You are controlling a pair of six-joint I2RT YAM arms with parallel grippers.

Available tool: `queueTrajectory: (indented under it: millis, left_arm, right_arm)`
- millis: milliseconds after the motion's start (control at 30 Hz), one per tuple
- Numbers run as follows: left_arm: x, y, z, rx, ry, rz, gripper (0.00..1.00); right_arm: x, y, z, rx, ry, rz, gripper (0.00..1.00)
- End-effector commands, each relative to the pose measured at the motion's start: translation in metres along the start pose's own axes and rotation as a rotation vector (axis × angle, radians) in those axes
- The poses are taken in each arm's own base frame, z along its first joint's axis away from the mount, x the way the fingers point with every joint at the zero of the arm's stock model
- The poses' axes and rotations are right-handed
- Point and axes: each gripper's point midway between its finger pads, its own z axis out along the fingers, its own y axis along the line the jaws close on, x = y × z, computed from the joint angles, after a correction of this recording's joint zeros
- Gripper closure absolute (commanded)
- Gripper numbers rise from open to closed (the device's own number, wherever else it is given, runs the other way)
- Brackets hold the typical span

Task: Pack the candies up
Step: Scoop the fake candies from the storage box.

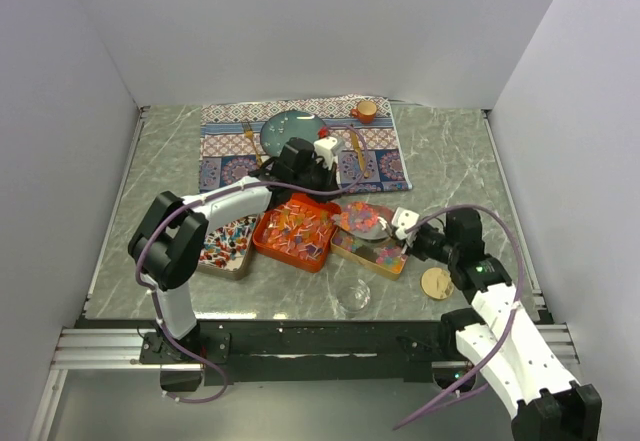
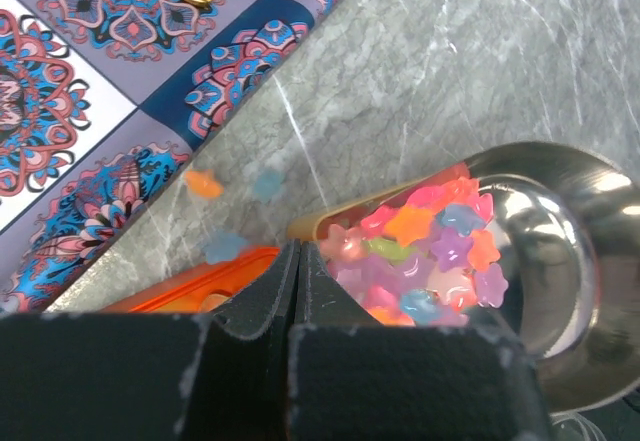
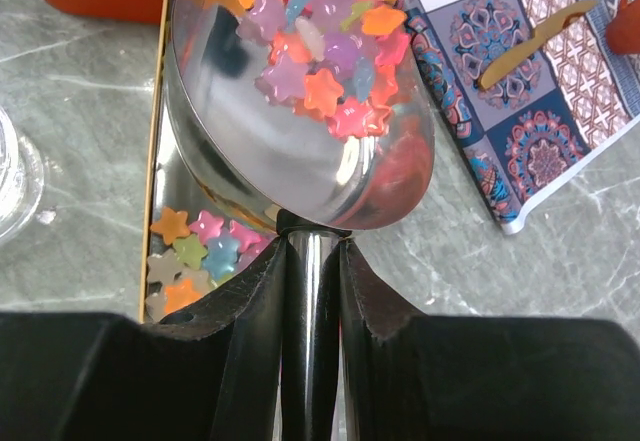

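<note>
Pastel star candies (image 3: 318,46) fill the silver scoop (image 3: 290,161), which hangs tilted over a gold-rimmed metal tray (image 3: 165,161) holding more stars (image 3: 200,256). My right gripper (image 3: 311,261) is shut on the scoop's handle; from above it (image 1: 398,226) sits right of the scoop (image 1: 365,219). My left gripper (image 2: 298,253) is shut on nothing, hovering by the far edge of the orange tray (image 1: 297,233) of orange-red candies, close to the scoop's candies (image 2: 430,251). A metal tray (image 1: 228,244) at the left holds red-white-blue candies. Three loose candies (image 2: 203,183) lie on the marble.
A patterned placemat (image 1: 300,141) at the back carries a blue plate (image 1: 285,126), gold-coloured cutlery (image 1: 357,149) and an orange cup (image 1: 366,111). A small glass jar (image 1: 353,296) and a round wooden lid (image 1: 436,282) sit near the front edge.
</note>
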Motion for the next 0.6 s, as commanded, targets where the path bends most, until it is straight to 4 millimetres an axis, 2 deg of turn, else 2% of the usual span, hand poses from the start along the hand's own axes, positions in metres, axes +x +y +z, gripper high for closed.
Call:
queueTrajectory:
  millis: [0, 100, 133, 200, 233, 333, 367, 433, 467, 567]
  left_arm:
    - [-0.018, 0.008, -0.002, -0.033, -0.05, 0.002, 0.99]
    - [-0.025, 0.029, -0.004, -0.114, -0.068, -0.015, 0.99]
    - [-0.037, 0.039, -0.007, -0.133, -0.094, -0.019, 0.99]
    - [-0.043, 0.052, -0.014, -0.182, -0.095, -0.02, 0.98]
    - [-0.056, 0.058, -0.02, -0.203, -0.123, -0.013, 0.96]
    - [-0.079, 0.071, -0.032, -0.253, -0.164, 0.043, 0.88]
    - [-0.084, 0.074, -0.034, -0.259, -0.175, 0.056, 0.79]
    - [-0.095, 0.083, -0.04, -0.277, -0.185, 0.06, 0.71]
    - [-0.098, 0.086, -0.042, -0.284, -0.188, 0.059, 0.65]
    - [-0.105, 0.095, -0.051, -0.316, -0.21, 0.064, 0.56]
  right_arm:
    - [-0.014, -0.012, 0.001, 0.098, -0.115, -0.089, 1.0]
    - [-0.01, -0.013, 0.001, 0.198, -0.189, -0.135, 1.0]
    - [-0.01, -0.013, 0.0, 0.24, -0.223, -0.177, 1.0]
    - [-0.012, -0.015, -0.002, 0.274, -0.251, -0.209, 1.0]
    - [-0.017, -0.017, -0.006, 0.303, -0.277, -0.239, 1.0]
    - [-0.036, -0.021, -0.016, 0.348, -0.353, -0.287, 1.0]
    - [-0.043, -0.02, -0.018, 0.344, -0.381, -0.301, 1.0]
    - [-0.055, -0.021, -0.025, 0.356, -0.415, -0.334, 1.0]
    - [-0.059, -0.021, -0.027, 0.355, -0.427, -0.349, 1.0]
    - [-0.068, -0.027, -0.033, 0.41, -0.473, -0.338, 1.0]
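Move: The right hand holds the steel scoop loaded with star candies, its bowl about 9 cm to the left and 5 cm ahead. The gold-rimmed tray lies 9 cm left, level with it and some 9 cm lower; the orange box is 24 cm left and 3 cm ahead, the clear jar 12 cm left and 12 cm back. From the left hand, the plate is about 14 cm ahead and 9 cm left, the tray 11 cm back and 8 cm right. The right hand keeps its grip on the scoop handle over the gold-rimmed tray, dips about 4 cm and then bobs up some 6 cm to just above where it began, steadily tilting the fingers and scoop upward by nearly 30 degrees, until the fingers point about level. Meanwhile the left hand, its closed fingers close by the corner where tray and orange box meet, pulls away forward and to the left towards the plate, rising about 5 cm in the later part while the fingers open partway and the wrist turns some 15 degrees counter-clockwise. ##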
